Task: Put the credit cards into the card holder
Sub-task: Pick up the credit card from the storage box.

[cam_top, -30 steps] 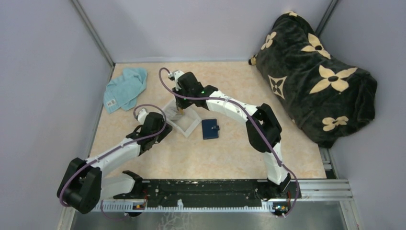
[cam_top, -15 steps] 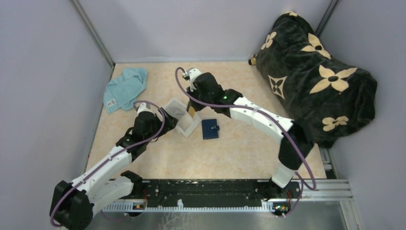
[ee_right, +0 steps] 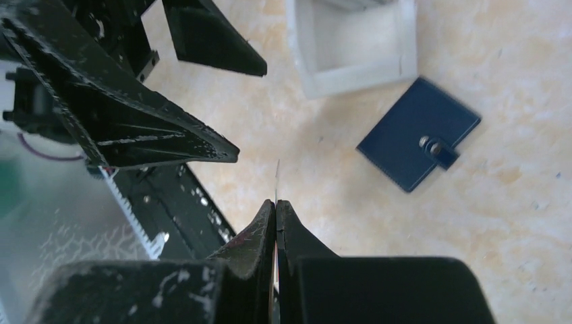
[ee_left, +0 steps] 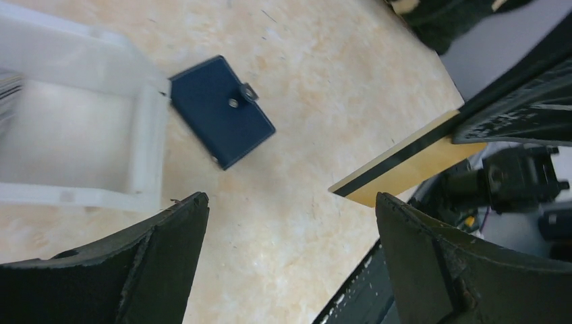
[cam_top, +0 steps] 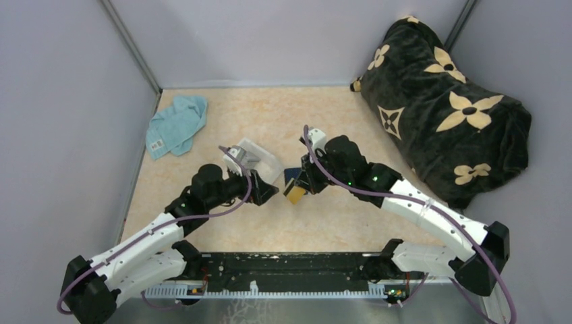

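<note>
The card holder (cam_top: pixel 291 175) is a shut navy wallet with a snap tab, lying flat on the table; it also shows in the left wrist view (ee_left: pixel 221 111) and the right wrist view (ee_right: pixel 418 133). My right gripper (cam_top: pixel 299 190) hangs just in front of it, shut on an orange-yellow credit card (cam_top: pixel 294 194) with a dark stripe (ee_left: pixel 411 162). In the right wrist view that card is a thin edge (ee_right: pixel 277 177) sticking out of the pinched right gripper (ee_right: pixel 276 206). My left gripper (ee_left: pixel 291 202) is open and holds nothing, facing the card from the left (cam_top: pixel 263 191).
A clear plastic tray (cam_top: pixel 255 156) stands left of the wallet, greyish cards at its far end (ee_left: pixel 9 91). A teal cloth (cam_top: pixel 177 125) lies at the back left. A large black flowered bundle (cam_top: pixel 445 108) fills the right side. The black base rail (cam_top: pixel 290 270) runs along the near edge.
My right gripper shut on a card, lifted it out of the tray and carried it right and nearer. My left gripper opened wide, came off the tray and swung towards the card.
</note>
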You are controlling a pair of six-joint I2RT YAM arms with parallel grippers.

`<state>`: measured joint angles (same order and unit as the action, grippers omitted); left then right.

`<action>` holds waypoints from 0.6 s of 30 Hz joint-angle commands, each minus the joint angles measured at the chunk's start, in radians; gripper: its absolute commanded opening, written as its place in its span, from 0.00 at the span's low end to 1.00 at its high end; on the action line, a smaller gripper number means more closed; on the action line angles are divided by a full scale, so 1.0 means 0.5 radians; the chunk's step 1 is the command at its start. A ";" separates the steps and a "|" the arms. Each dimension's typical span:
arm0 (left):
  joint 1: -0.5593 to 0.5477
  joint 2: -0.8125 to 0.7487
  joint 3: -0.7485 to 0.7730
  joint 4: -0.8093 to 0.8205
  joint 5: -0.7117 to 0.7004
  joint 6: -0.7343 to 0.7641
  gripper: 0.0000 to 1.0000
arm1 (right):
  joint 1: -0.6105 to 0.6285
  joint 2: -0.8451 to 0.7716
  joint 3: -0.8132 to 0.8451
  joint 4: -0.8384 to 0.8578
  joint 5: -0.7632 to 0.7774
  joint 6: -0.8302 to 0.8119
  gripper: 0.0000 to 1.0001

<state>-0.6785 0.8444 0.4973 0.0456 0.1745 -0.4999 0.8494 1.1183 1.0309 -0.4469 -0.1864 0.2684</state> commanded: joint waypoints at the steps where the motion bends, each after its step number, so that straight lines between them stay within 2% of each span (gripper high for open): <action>1: -0.146 0.021 0.098 0.012 0.178 0.232 0.99 | 0.022 -0.222 -0.146 0.020 -0.162 0.144 0.00; 6: -0.254 0.075 0.122 0.042 0.403 0.325 0.98 | 0.017 -0.340 -0.282 0.004 -0.257 0.197 0.00; 18: -0.395 0.294 0.167 0.100 0.629 0.406 0.95 | -0.206 -0.369 -0.506 0.208 -0.714 0.314 0.00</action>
<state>-0.8646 0.9665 0.5465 0.0471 0.4164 -0.3271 0.7864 0.9527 0.7963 -0.4454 -0.4217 0.3908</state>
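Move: The credit card already pinched in my right fingers lies about 8 cm to the right of my wide-open left fingers, 4 cm back and slightly above them. From the left hand, the card holder lies some 9 cm ahead, 9 cm right and 14 cm below; the storage box is about 13 cm ahead, 5 cm left and 12 cm below. From my right hand, the open left gripper is about 11 cm left, 3 cm ahead and 5 cm below. I draw both hands back towards my bases, clear of the storage box, and bring card and open gripper closer together. My left hand sweeps about 9 cm back and to the right, yawing nearly 30 degrees clockwise until its spread fingers point almost straight right; my right keeps its pinch and goes about 7 cm back and down, drifting right and tipping down a little. ##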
